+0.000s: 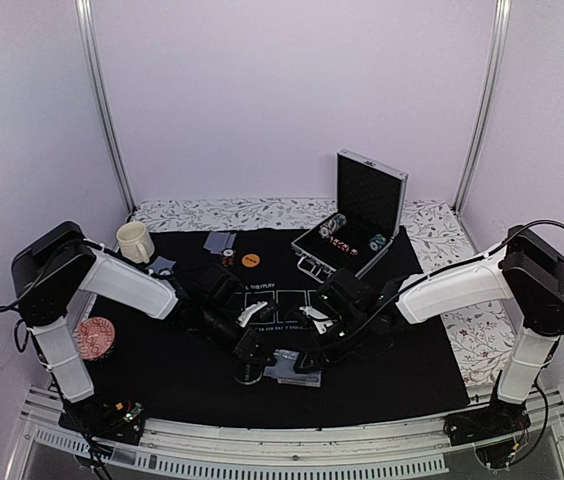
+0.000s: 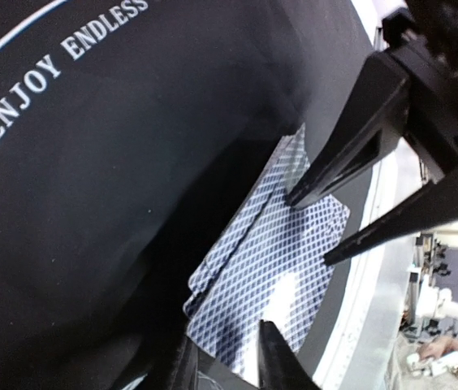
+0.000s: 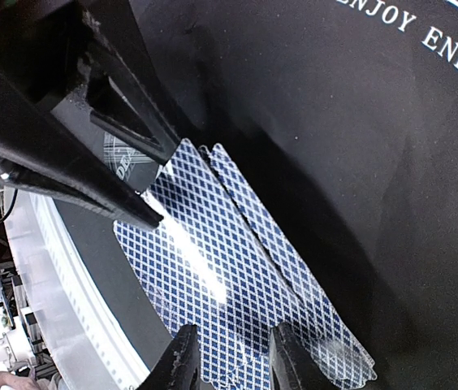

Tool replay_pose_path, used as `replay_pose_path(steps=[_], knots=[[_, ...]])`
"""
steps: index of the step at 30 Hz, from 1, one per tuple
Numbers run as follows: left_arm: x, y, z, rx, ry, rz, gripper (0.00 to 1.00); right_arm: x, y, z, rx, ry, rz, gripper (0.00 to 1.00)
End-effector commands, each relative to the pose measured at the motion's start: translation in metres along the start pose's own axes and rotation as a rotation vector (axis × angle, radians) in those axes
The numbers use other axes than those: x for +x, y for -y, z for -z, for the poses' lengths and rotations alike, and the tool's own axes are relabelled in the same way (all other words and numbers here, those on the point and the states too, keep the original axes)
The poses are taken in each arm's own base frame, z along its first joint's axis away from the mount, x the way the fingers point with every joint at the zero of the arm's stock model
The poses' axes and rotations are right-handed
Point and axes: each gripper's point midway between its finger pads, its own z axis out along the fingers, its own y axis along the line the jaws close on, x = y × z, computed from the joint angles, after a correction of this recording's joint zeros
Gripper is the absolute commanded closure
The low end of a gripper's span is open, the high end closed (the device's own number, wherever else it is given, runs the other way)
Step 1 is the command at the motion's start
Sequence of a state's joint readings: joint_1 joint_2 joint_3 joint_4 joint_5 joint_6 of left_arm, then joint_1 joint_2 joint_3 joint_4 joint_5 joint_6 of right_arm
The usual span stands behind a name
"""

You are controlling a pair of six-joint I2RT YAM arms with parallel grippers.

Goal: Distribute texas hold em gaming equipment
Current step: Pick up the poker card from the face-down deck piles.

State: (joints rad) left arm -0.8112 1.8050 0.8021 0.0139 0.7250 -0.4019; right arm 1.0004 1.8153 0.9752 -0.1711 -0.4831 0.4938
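Observation:
Two grey-blue-backed playing cards point(image 1: 292, 366) lie overlapping and face down near the front edge of the black mat point(image 1: 162, 385). The same cards point(image 2: 282, 252) show in the left wrist view, and the cards point(image 3: 237, 276) again in the right wrist view. My right gripper point(image 1: 310, 354) point(image 3: 233, 361) hovers over their near end, part open, with nothing gripped. My left gripper point(image 1: 250, 360) point(image 2: 225, 366) faces it from the cards' other end. It is part open beside a black-and-white disc point(image 3: 122, 156) point(image 1: 250, 376) lettered "DE". Each wrist view shows the other gripper: the left gripper point(image 3: 162, 187) and the right gripper point(image 2: 312, 230).
The open silver case point(image 1: 357, 215) with striped chips point(image 1: 334, 226) stands at the back right. A cream mug point(image 1: 134, 241), more cards point(image 1: 220, 241), a chip point(image 1: 228, 255) and an orange disc point(image 1: 250, 259) sit at the back. A reddish round plate point(image 1: 93, 337) lies left.

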Motion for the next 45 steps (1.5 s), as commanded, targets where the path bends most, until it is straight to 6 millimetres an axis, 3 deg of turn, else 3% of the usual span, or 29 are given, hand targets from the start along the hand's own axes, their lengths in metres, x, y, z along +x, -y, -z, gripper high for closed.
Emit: replay_pose_path(steps=[1,10,29,40,45], knots=[[0.002,0.003,-0.002,0.034,-0.009,0.001,0.78,-0.003,0.002,-0.004,0.002,-0.002,0.009,0.69],[0.004,0.007,0.005,0.025,-0.017,-0.009,1.0,0.001,0.009,-0.002,0.043,-0.01,0.005,0.69],[0.004,0.032,0.026,0.048,-0.04,-0.115,1.0,0.006,0.027,0.023,0.117,0.018,-0.012,0.68],[-0.001,0.024,0.022,0.019,-0.04,-0.134,1.0,-0.005,0.019,0.038,0.104,0.064,0.016,0.68],[-0.002,0.019,0.016,0.014,-0.045,-0.146,1.0,-0.012,0.024,0.052,0.114,0.098,0.037,0.66]])
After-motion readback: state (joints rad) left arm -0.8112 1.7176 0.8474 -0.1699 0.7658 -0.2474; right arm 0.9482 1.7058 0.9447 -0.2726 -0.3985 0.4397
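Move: The face-down deck lies flat under both hands, its middle about 5 cm right, 1 cm back and 2 cm below the left hand, and some 4 cm left, 1 cm back and 2 cm below the right. The clear dealer disc is about 4 cm to the left hand's left and 2 cm back. The printed row of card boxes is centred roughly 13 cm ahead and 2 cm left of the left hand. The deck's uppermost cards get pinched at their left end as the left fingers, already set there part-open, shut fully; the left hand then lifts about 3 cm, easing back a little. Meanwhile the part-open right fingers come off the deck's right end, sliding off some 3 cm to the right, then forward and slightly up, without closing. ##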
